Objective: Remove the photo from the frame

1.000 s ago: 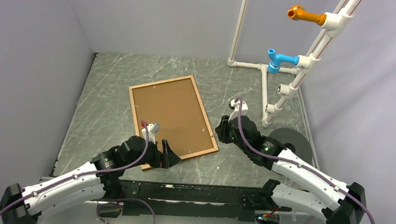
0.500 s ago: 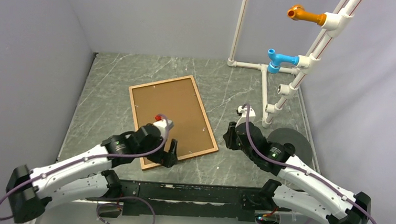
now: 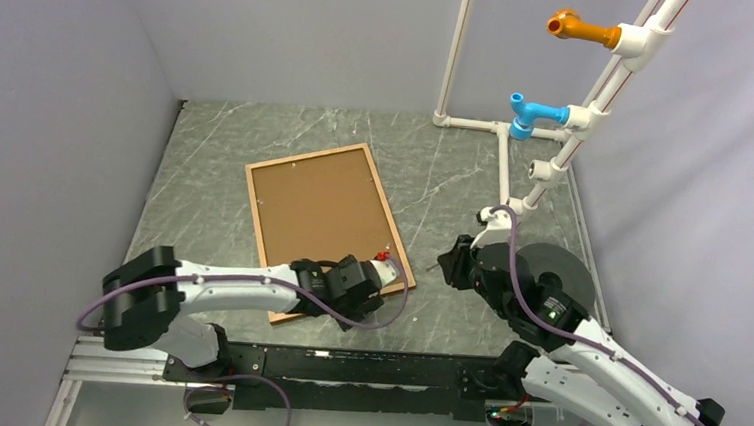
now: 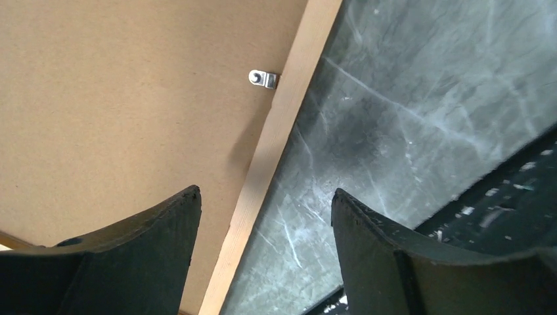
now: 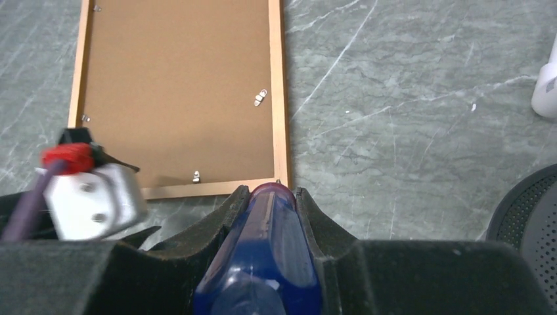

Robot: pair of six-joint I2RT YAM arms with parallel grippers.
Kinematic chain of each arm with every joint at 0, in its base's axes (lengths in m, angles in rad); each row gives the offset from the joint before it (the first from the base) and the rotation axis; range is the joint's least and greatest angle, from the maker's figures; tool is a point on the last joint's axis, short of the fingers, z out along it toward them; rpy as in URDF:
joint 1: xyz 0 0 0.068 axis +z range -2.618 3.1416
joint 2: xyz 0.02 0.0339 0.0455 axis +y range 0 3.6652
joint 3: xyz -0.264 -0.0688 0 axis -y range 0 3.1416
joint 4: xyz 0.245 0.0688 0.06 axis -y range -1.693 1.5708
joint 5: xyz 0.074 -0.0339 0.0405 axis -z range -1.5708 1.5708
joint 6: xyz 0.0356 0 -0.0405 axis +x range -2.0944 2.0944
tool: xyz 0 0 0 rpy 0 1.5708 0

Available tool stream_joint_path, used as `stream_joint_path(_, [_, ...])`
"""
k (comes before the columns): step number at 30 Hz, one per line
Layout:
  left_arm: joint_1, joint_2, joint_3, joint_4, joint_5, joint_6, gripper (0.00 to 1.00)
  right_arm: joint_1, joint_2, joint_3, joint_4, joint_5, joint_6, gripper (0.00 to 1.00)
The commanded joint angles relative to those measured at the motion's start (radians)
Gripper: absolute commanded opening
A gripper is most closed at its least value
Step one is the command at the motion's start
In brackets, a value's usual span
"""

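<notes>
The frame (image 3: 306, 156) lies face down on the table, its thin wood moulding around a light-brown backing board (image 3: 318, 209). The photo's printed side is hidden beneath that board. My left gripper (image 3: 359, 294) hangs over the middle of the frame's near edge. In the left wrist view it (image 4: 266, 193) stands open astride the moulding (image 4: 289, 98), one finger over the board (image 4: 131, 85), the other over the table. A small metal clip (image 4: 264, 79) sits on the board's edge. My right gripper (image 3: 457, 262) is right of the frame. In its wrist view it (image 5: 270, 191) is shut on a blue-handled screwdriver (image 5: 266, 249).
A white pipe stand (image 3: 504, 172) with a blue fitting (image 3: 532, 114) and an orange fitting (image 3: 581, 29) rises at the back right. A dark round disc (image 3: 555, 266) lies by the right arm. A black rail (image 3: 362, 367) runs along the near edge. Grey walls close in both sides.
My left arm has turned its gripper and lowered it to the frame's near edge, and its jaws have narrowed a little. My right arm has drawn back to the right, away from the frame.
</notes>
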Motion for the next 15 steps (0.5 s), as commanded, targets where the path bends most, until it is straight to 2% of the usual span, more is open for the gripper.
stream_joint_path(1, [-0.033, 0.066, 0.028, 0.011, -0.1, 0.024, 0.75, -0.001, -0.044, 0.026, -0.044, 0.023, 0.009, 0.0])
stream_joint_path(6, [-0.037, 0.078, -0.008, 0.034, -0.092, -0.012, 0.76, -0.002, -0.069, 0.016, -0.046, 0.003, 0.033, 0.0])
stream_joint_path(9, [-0.036, 0.069, -0.035, 0.074, -0.064, -0.021, 0.73, -0.001, -0.065, 0.006, -0.036, -0.025, 0.034, 0.0])
stream_joint_path(13, [-0.037, 0.11, -0.012, 0.054, -0.049, -0.047, 0.58, 0.0, -0.027, 0.024, -0.039, -0.031, 0.021, 0.0])
stream_joint_path(15, [-0.035, 0.136, -0.001, 0.046, -0.038, -0.054, 0.46, -0.001, -0.016, 0.036, -0.039, -0.04, 0.02, 0.0])
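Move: The frame's near rail, face down on the table, passes about 4 cm below the left hand and 1 cm ahead, between its open fingers. The metal clip by that rail sits about 3 cm ahead of this hand and 4 cm to its right, and the frame's near right corner is 5 cm ahead and 14 cm to the right, both also 4 cm below. From the right hand, that stretch of rail is about 18 cm left, 5 cm back and 17 cm down. The near rail is straddled by the left hand, which sinks about 3 cm, mostly at the start, tilting by only some 5 degrees. One fingertip goes down on the backing side and the other on the open-table side. As the hand sinks further, its wide-open fingers begin to close to roughly half open, the inner fingertip coming right up to the rail's inside edge. ##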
